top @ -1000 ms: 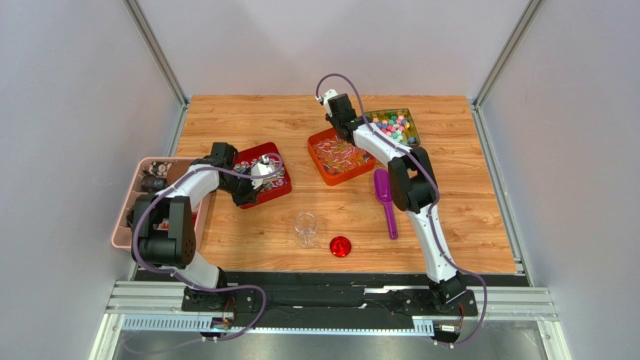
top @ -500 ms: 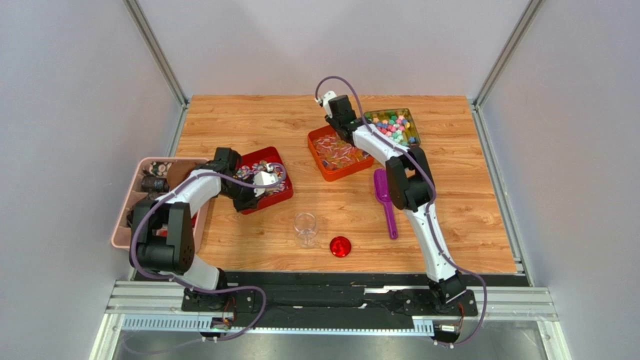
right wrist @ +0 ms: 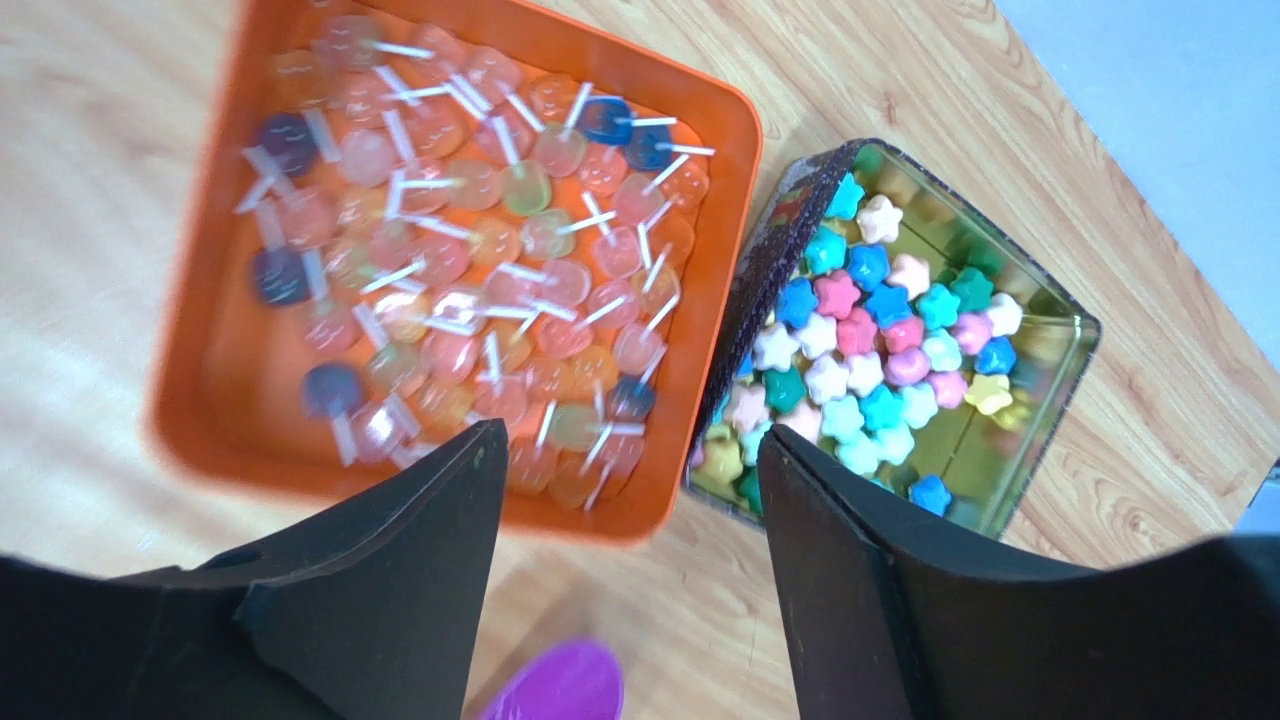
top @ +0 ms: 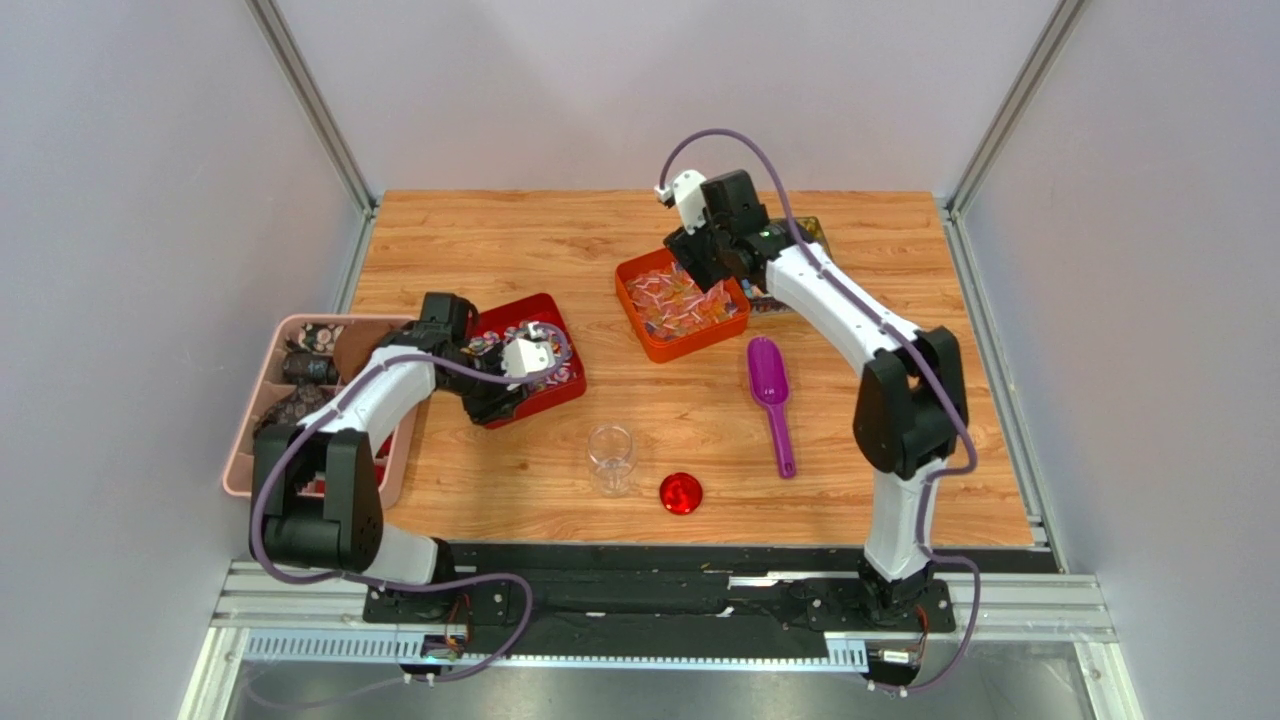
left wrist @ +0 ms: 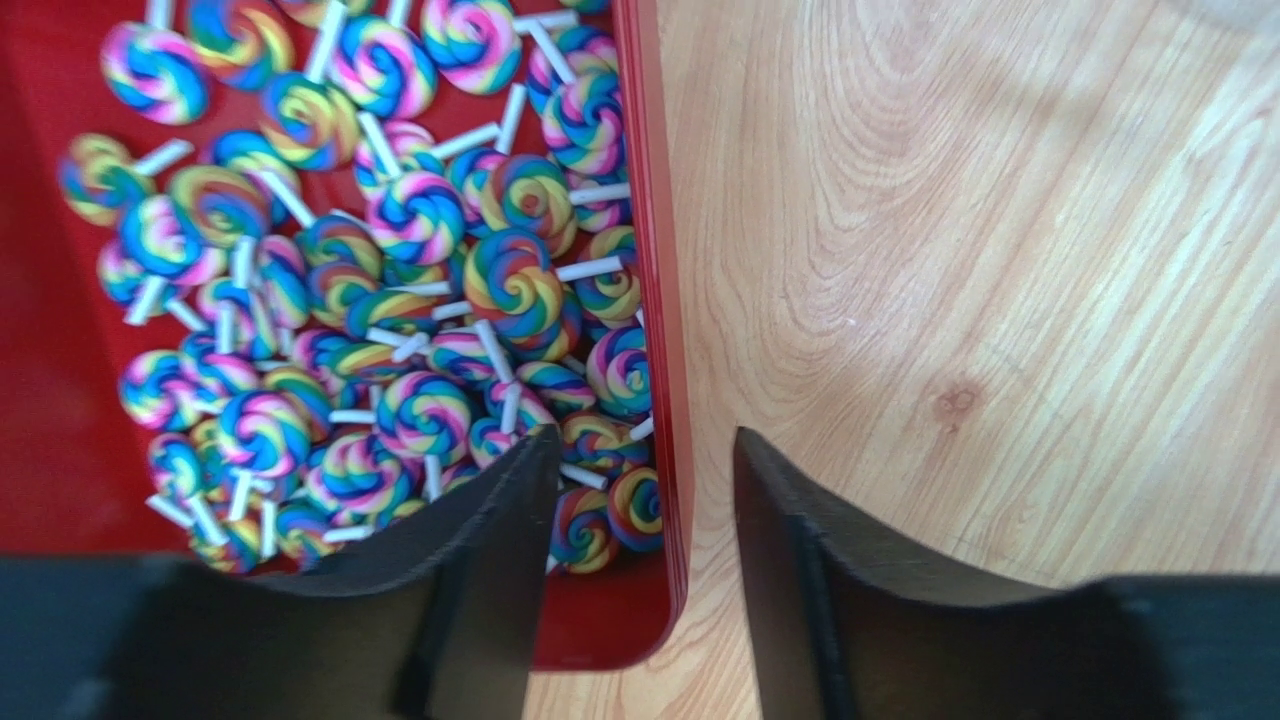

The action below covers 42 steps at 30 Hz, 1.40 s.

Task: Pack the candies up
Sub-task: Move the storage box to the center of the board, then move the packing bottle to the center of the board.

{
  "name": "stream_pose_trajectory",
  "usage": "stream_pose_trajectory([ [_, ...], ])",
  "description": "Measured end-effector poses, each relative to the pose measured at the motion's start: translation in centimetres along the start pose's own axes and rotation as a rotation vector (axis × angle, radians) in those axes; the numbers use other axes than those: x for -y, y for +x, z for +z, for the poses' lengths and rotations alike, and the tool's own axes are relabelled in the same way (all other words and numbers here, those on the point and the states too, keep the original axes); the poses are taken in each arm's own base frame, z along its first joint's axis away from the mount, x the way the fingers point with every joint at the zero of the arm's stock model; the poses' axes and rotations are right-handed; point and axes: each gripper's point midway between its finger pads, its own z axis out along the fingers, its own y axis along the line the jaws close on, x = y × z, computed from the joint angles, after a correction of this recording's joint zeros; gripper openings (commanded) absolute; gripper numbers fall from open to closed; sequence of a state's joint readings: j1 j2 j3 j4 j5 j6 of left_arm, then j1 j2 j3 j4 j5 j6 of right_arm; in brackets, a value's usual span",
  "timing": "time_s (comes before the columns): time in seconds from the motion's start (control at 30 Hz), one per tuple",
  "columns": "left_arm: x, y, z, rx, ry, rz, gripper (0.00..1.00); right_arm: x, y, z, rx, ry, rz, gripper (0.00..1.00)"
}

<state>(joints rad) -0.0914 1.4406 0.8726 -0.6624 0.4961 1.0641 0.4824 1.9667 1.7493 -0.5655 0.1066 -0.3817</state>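
The candies lie in three trays. Rainbow swirl lollipops (left wrist: pixel 406 270) fill the red tray (top: pixel 499 318). Translucent lollipops (right wrist: pixel 451 225) fill the orange tray (top: pixel 642 332). Star-shaped sweets (right wrist: pixel 879 345) fill a clear tray (right wrist: pixel 1052 398). My left gripper (left wrist: pixel 642 458) is open, its fingers straddling the red tray's (left wrist: pixel 652 180) side wall near a corner, one finger (left wrist: pixel 481 555) over the lollipops, the other over bare wood. My right gripper (right wrist: pixel 631 440) hangs open above the gap between the orange tray (right wrist: pixel 211 375) and the clear tray, holding nothing. In the top view the left gripper (top: pixel 526 365) and the right gripper (top: pixel 696 267) sit over their trays.
An empty clear jar (top: pixel 610 458) stands at the front centre with a round red lid (top: pixel 681 492) beside it. A purple scoop (top: pixel 774 402) lies right of them; its bowl (right wrist: pixel 564 687) shows below my right fingers. A pink bin (top: pixel 250 435) sits at the left edge.
Both grippers have opened. The right arm has swung its elbow to the right and lifted, uncovering the scoop. The left gripper stays at the red tray's edge.
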Motion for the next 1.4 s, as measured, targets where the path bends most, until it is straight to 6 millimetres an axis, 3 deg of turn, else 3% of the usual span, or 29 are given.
stream_pose_trajectory([
  [0.1,-0.2,-1.3,-1.2,0.039,-0.031,0.022,0.75,-0.9,-0.6,-3.2,0.026,-0.066,-0.003,0.66],
  [0.17,-0.3,-2.4,-2.3,0.07,-0.056,0.04,0.93,-2.1,0.4,-4.7,0.012,-0.119,-0.013,0.66],
  [0.23,-0.3,-3.5,-3.4,0.105,-0.085,0.066,0.99,-3.7,2.3,-5.6,-0.024,-0.172,-0.031,0.65],
  [0.37,0.4,-5.4,-5.1,0.165,-0.116,0.111,0.99,-7.9,8.4,-6.7,-0.157,-0.29,-0.078,0.62],
  [0.5,2.1,-7.0,-5.3,0.208,-0.095,0.17,0.99,-11.1,12.8,-8.0,-0.251,-0.381,-0.106,0.61],
  [0.57,3.4,-7.5,-4.8,0.215,-0.064,0.196,0.99,-12.2,13.9,-8.9,-0.269,-0.408,-0.122,0.61],
  [0.67,5.8,-7.7,-3.3,0.211,0.008,0.23,0.99,-13.0,13.9,-10.4,-0.244,-0.429,-0.138,0.63],
  [0.9,8.5,-7.9,-1.3,0.187,0.102,0.277,0.99,-11.8,11.8,-13.3,-0.131,-0.389,-0.146,0.67],
  [1.4,11.9,-8.4,2.3,0.138,0.256,0.364,0.99,-7.1,11.5,-16.1,-0.048,-0.27,-0.118,0.69],
])
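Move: The glass jar lies about 19 cm to the left hand's right and 9 cm back, nearly at its height; the red tray's middle is 8 cm ahead and 5 cm right, and the red lid 31 cm right and 11 cm back. For the right hand, the purple scoop lies 16 cm back, 5 cm right and 15 cm below; the orange box is 4 cm ahead, 9 cm left, the candy tin 10 cm ahead, 9 cm right. Up about 8 cm goes the left hand off the red tray's near wall, fingers spreading wide, then right, back and down towards the glass jar, turning clockwise. The right hand, fingers still part open, leaves the orange box and sweeps back some 20 cm, dipping and rising again, then drifts left above the scoop. ##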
